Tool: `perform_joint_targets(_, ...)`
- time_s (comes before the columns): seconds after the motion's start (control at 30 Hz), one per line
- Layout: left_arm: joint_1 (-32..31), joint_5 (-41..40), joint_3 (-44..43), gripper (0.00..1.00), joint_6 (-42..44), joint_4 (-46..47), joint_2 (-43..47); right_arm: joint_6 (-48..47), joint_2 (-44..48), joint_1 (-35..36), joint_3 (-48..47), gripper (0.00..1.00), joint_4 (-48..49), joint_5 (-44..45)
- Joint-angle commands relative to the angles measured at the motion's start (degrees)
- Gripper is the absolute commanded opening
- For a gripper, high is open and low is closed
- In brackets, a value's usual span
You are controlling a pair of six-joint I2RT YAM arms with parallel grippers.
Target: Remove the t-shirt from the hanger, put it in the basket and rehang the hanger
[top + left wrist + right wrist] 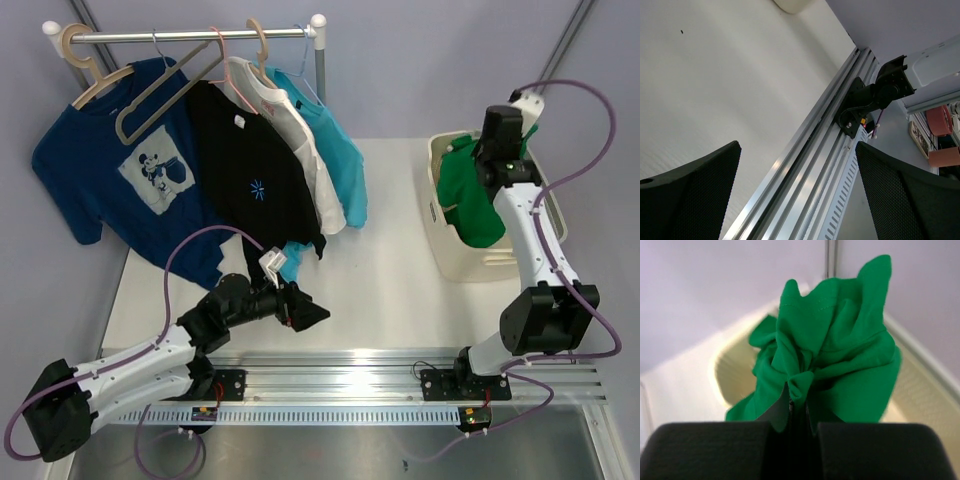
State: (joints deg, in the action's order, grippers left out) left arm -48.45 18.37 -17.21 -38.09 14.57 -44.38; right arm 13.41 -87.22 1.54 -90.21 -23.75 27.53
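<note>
The bright green t-shirt point(470, 195) hangs bunched from my right gripper point(487, 163) over the cream basket point(450, 255), its lower part inside the basket. In the right wrist view the right gripper point(796, 422) is shut on a fold of the green t-shirt point(840, 360), with the basket's rim point(727, 352) below. The thin grey-brown hanger point(147, 98) hangs bare on the rail at the back left, in front of the dark blue shirt. My left gripper point(312, 315) is open and empty, low over the table's front; its wrist view point(797, 165) shows mostly table and frame.
A clothes rail point(190, 35) at the back left carries a dark blue printed t-shirt point(120, 190), a black shirt point(255, 190), a white one and a turquoise one point(340, 160), plus a pale wooden hanger point(95, 85) and a pink hanger. An aluminium frame point(350, 385) runs along the near edge.
</note>
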Motion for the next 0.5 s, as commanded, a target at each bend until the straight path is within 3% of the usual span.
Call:
perform_joint_targets(0.0, -0.2, 2.9, -0.2, 0.99, -0.8, 5.9, -1.9, 8.1, 0.4, -0.6, 6.1, 0.00, 3.4, 2.3)
perform_joint_targets(0.17, -0.2, 1.2, -0.1, 0.99, -0.1, 5.3, -1.4, 17.3, -2.5, -1.1, 15.1, 0.00, 1.7, -1.5)
perform_joint_targets(0.3, -0.2, -0.2, -0.3, 0.99, 1.0, 2.9, -1.1, 20.9, -5.9, -5.5, 16.7, 0.13, 0.8, -7.7)
perform_joint_targets(0.33, -0.3, -0.4, -0.2, 0.99, 1.2, 2.7, -1.0, 21.9, -6.2, -6.5, 17.4, 0.21, 0.4, -9.1)
perform_joint_targets(0.47, -0.2, -1.5, -0.2, 0.99, 1.9, 1.1, -0.1, 24.7, -9.4, -10.5, 18.8, 0.27, 0.4, -17.0)
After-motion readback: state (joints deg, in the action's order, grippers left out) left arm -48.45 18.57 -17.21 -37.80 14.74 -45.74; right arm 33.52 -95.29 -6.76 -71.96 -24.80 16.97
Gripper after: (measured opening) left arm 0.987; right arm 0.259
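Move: The green t-shirt is still pinched in the right hand, high over the laundry basket; the basket's middle lies about 24 cm below this hand, some 3 cm back and 3 cm to its right. The light blue shirt on the rack hangs roughly 37 cm to the hand's left, 3 cm farther out and 12 cm lower. From the left hand the basket is about 29 cm ahead, 45 cm to the right and 7 cm lower. The right hand plunges about 20 cm into the basket with the t-shirt, tilting downward, fingers starting to part. ##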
